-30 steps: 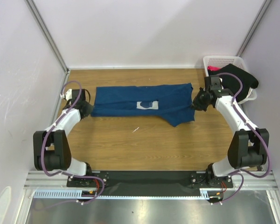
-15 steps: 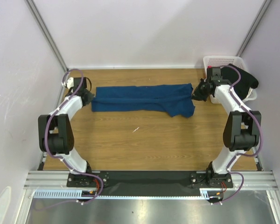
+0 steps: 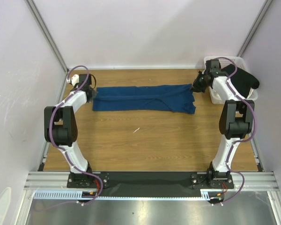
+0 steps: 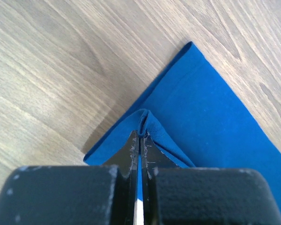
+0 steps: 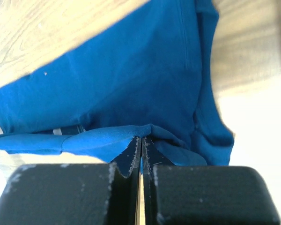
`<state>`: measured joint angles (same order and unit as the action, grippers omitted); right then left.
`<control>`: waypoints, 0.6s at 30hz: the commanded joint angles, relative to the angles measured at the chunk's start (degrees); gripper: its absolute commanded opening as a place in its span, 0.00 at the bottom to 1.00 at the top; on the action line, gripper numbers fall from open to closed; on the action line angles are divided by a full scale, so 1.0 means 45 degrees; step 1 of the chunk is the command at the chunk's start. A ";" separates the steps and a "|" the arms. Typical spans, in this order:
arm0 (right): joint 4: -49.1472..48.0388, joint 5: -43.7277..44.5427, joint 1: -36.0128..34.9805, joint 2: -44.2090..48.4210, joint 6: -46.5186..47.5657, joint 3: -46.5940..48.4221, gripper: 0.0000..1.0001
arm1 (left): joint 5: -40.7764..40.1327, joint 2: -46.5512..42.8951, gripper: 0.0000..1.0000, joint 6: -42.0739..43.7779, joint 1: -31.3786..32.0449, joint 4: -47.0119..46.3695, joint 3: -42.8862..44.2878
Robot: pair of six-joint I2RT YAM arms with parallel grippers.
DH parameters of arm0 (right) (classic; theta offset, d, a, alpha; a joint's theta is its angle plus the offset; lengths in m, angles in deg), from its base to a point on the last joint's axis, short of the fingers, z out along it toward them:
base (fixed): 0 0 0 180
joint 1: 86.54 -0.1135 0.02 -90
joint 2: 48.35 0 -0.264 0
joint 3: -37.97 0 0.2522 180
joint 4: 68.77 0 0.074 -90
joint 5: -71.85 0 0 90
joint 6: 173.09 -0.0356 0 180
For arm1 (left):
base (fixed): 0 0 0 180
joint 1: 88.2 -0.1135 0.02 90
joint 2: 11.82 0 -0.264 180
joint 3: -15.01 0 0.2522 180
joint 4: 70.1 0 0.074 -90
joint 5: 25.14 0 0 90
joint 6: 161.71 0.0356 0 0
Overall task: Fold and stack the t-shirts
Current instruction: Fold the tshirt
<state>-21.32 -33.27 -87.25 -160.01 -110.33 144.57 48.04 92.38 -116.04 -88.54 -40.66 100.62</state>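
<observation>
A dark blue t-shirt [image 3: 143, 97] lies stretched as a long folded band across the far half of the wooden table; its print is hidden. My left gripper [image 3: 90, 92] is shut on the shirt's left end, the cloth [image 4: 192, 108] pinched into a small ridge between the fingertips. At the shirt's right end my right gripper [image 3: 196, 87] is likewise shut on a fold of the blue cloth [image 5: 131, 79]. A black t-shirt [image 3: 241, 79] is draped over the white basket [image 3: 234, 61] at the far right.
The basket stands in the far right corner against the walls, right beside my right wrist. White walls close the table on the left, back and right. A small light speck [image 3: 136, 130] lies on the wood [image 3: 145, 145] in front of the shirt.
Both grippers have carried the shirt's near edge toward the far edge, folding it over. The white print is now covered and the band is narrower. Both arms reach farther back.
</observation>
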 commanded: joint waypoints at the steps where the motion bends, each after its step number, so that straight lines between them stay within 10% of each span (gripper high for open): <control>1: -0.0065 -0.0293 0.0392 -0.0733 0.0546 0.0912 0.00 | -0.0715 0.0319 0.00 0.0360 -0.0022 -0.0145 0.0828; 18: 0.0169 -0.1172 0.0431 -0.3175 0.1484 0.3468 0.00 | -0.0891 0.1180 0.00 0.0439 -0.0042 -0.0204 0.1298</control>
<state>-19.63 -37.53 -85.90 -173.23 -105.15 156.17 46.99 96.97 -115.19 -88.51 -40.41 103.60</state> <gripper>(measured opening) 0.011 0.012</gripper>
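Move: About 6 cm ahead of the left hand, barely 1 cm to its right and some 5 cm below lies the t-shirt's far left corner; the near left corner is about 7 cm back and 1 cm left. For the right hand, the far right corner lies roughly 6 cm ahead, 3 cm right and 8 cm down, the near right corner 10 cm back and 3 cm right, and the laundry basket 20 cm right and 6 cm ahead. Lowering the pinched edge of the t-shirt over the strip, the right hand goes about 4 cm down and 4 cm forward towards the far edge, sinking mostly first, then reaching on forward with a slight counter-clockwise turn. The left hand eases only 1 cm forward and some 2 cm down; both keep their fingers shut on the cloth. ##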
